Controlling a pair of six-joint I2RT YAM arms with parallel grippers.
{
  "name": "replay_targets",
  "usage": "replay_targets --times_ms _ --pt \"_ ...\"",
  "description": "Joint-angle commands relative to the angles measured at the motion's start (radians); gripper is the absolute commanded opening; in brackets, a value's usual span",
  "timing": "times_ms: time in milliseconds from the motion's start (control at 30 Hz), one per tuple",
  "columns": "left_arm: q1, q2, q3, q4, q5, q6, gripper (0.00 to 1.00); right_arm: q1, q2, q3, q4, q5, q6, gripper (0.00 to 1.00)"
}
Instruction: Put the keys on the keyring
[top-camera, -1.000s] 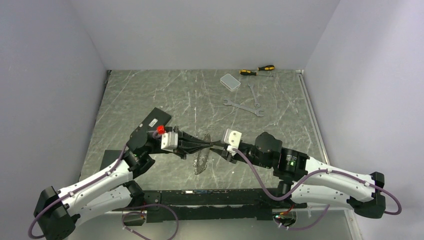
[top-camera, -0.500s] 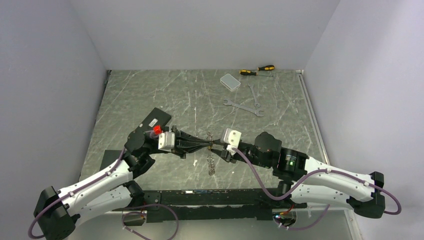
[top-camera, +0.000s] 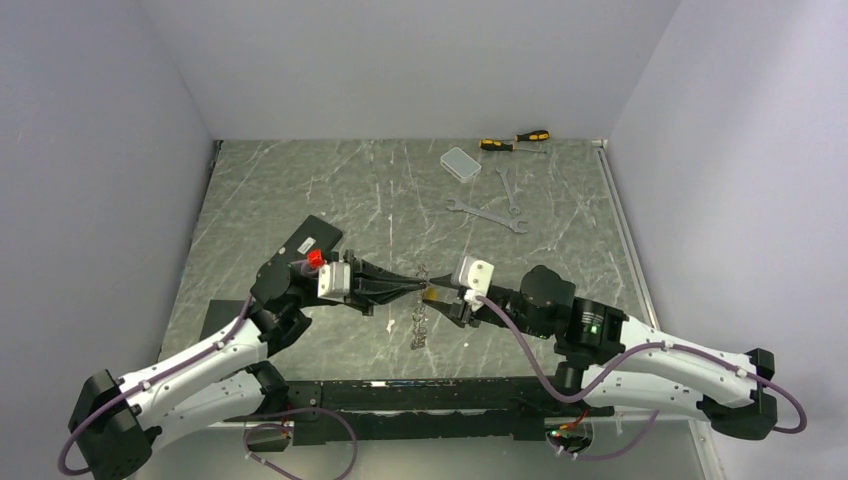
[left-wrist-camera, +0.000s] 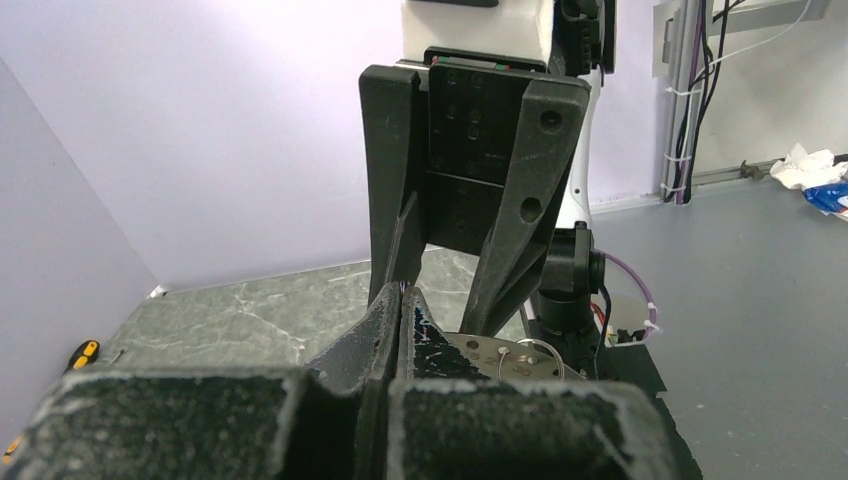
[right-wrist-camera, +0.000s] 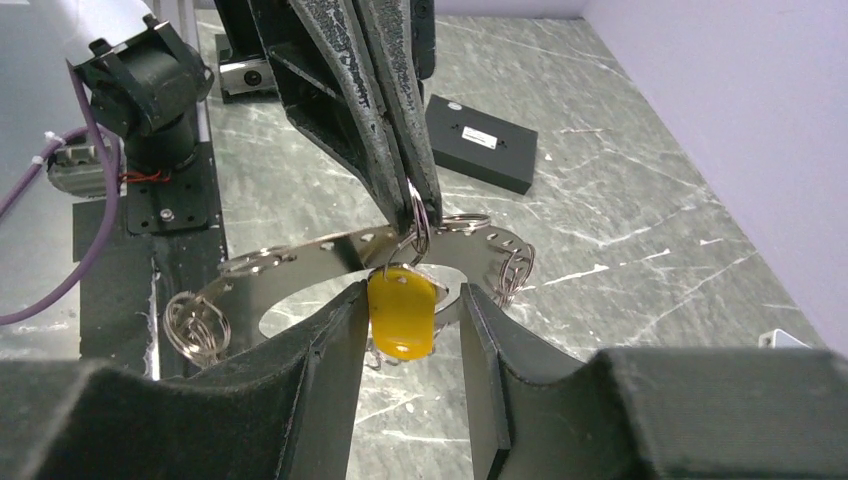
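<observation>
The keyring (top-camera: 419, 318), a flat metal ring with holes and small wire rings, hangs edge-on between the two arms above the table. My left gripper (top-camera: 417, 287) is shut on a small wire ring at its top; the fingertips (right-wrist-camera: 421, 203) pinch that ring in the right wrist view. The key with the yellow head (right-wrist-camera: 402, 318) hangs from this ring. My right gripper (right-wrist-camera: 412, 302) is open around the yellow head, with a gap on the right side. In the left wrist view my left gripper (left-wrist-camera: 400, 300) is shut, and the keyring's plate (left-wrist-camera: 500, 358) shows behind it.
A clear plastic box (top-camera: 461, 163), two yellow-and-black screwdrivers (top-camera: 515, 140) and long silver wrenches (top-camera: 487, 214) lie at the back right. A black box (top-camera: 312, 240) lies by the left arm. Walls stand on three sides.
The keyring has swung from showing its face to hanging edge-on. The right arm has drawn back a little to the right. The left gripper has stayed shut on the ring.
</observation>
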Motion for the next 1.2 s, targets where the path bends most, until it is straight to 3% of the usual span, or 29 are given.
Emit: replay_targets --times_ms 0,500,633,800,1167 --pt "-0.004 0.001 -0.008 0.102 -0.029 -0.032 0.0 -0.001 -0.056 0.043 -0.016 0.037 -0.008 0.42" --pt "-0.004 0.014 -0.019 0.168 -0.038 -0.07 0.0 -0.002 -0.023 0.076 0.086 0.025 -0.051 0.35" --pt "-0.004 0.004 -0.021 0.157 -0.042 -0.068 0.0 -0.001 -0.014 0.075 0.105 0.014 -0.054 0.28" --pt "-0.003 0.001 -0.024 0.156 -0.043 -0.067 0.0 -0.001 -0.01 0.081 0.103 0.004 -0.054 0.11" --pt "-0.003 0.002 -0.034 0.161 -0.054 -0.067 0.0 -0.001 -0.013 0.088 0.096 -0.026 -0.05 0.0"
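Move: Right at the left fingertips hangs the small split ring they still pinch, only about 1 cm to the right and 1 cm below that hand's point. From the open right hand this ring lies about 3 cm up, straight above. The yellow-headed key hangs level with the right hand point, between its fingertips, and the big steel plate's middle is roughly 3 cm back, 3 cm left and 2 cm lower. Backing off to the right by about 1.5 cm while rising, the right hand clears the yellow key, then comes back left at the new height, about 3 cm above its start, right under the left fingertips. There its fingers close from under half open to nearly shut and pinch the small ring at the key's top edge. The left hand stays nearly still and keeps its grip on the ring. ##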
